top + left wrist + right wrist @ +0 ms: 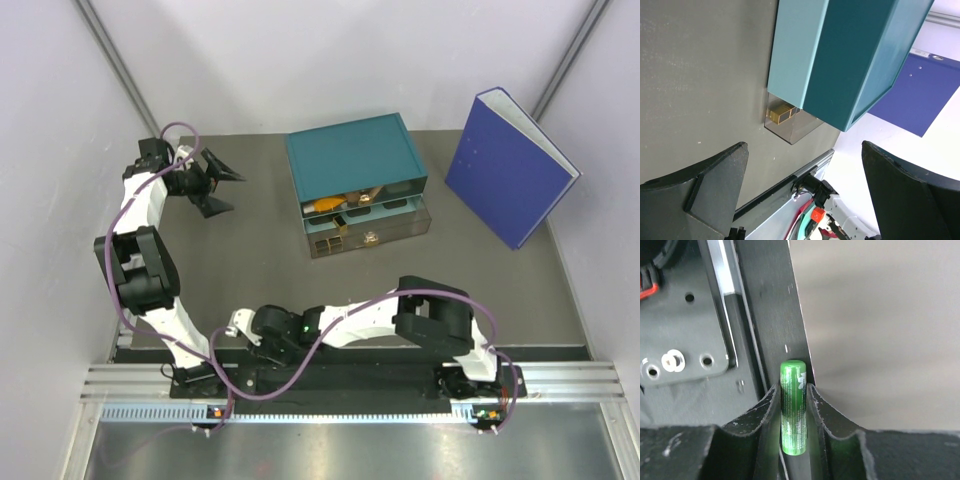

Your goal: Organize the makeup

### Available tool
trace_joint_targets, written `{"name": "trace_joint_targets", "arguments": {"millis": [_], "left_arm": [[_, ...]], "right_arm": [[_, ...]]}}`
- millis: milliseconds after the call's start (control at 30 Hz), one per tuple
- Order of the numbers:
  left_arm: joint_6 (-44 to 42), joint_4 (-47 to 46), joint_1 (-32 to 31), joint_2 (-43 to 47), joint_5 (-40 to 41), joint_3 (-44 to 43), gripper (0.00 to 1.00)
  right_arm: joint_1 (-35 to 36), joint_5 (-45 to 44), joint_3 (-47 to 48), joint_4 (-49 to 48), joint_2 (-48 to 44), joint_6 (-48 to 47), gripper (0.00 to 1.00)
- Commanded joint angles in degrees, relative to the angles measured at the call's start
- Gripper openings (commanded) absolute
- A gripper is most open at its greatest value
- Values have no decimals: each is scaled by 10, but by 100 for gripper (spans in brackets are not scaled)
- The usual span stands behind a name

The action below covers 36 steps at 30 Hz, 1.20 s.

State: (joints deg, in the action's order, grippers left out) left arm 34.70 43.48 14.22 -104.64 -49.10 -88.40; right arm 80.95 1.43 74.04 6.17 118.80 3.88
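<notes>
My right gripper is shut on a small green capsule-shaped makeup stick, one finger pressed against each side of it. It sits low at the table's near edge, by the black base rail; in the top view that gripper hides the stick. More makeup lies in the teal box's clear drawers: an orange tube and a small gold case. My left gripper hangs wide open and holds nothing at the far left, pointing toward the teal box.
The teal drawer box stands at the back centre with only the lower clear drawer pulled out toward me. A big blue binder stands upright at the back right. The metal base rail runs along the near edge.
</notes>
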Motion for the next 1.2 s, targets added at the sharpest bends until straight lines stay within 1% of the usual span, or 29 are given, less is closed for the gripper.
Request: {"name": "trace_joint_targets", "arguments": {"millis": [0,233,267,533,733,833,1000,1167], "left_arm": [[12,-28,3,14,-14,-15,99],[8,-29,3,11,-12,-12,99],[7,-29,4,10,-11,-12,99],[11,-35,3,4,-14,-13,99],[20,-45,1,-2,-17,-12,99],[16,-43,2,-2,-16,-10,99],[8,-40,2,-2,-15,-1,99],[7,-42,1,-2,-18,1,99]], "right_arm": [[-25,-16,-81,205,28,-10,12],[-25,9,-79,241,-45,-34,11],[-25,11,-76,246,-54,-51,10],[-27,44,-58,274,-147,-91,9],[-47,65,-27,296,-192,-113,9],[-63,61,-8,304,-212,-115,9],[-117,38,24,306,-244,-104,9],[-202,21,49,288,-273,-83,8]]}}
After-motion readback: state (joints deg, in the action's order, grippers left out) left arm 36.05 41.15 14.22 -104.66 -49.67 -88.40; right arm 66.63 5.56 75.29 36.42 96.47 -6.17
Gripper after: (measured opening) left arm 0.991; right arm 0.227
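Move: My right hand already holds the green tube at the table's front edge. The open lower drawer's middle lies about 28 cm ahead, 24 cm to the right and 3 cm higher. The gold-edged palette, in the drawer's left end, is some 27 cm ahead and 14 cm right; the organizer box's lid is centred roughly 46 cm ahead and 21 cm right. From my left hand the drawer is about 30 cm right, 7 cm back and 16 cm below. Keeping the green tube pinched in my right fingers, I carry it right along the table's front edge, nearly level for about 11 cm, while my fingers tilt to point more steeply down. Then I raise it about 11 cm and swing it forward some 8 cm towards the open drawer, easing off most of that tilt. ##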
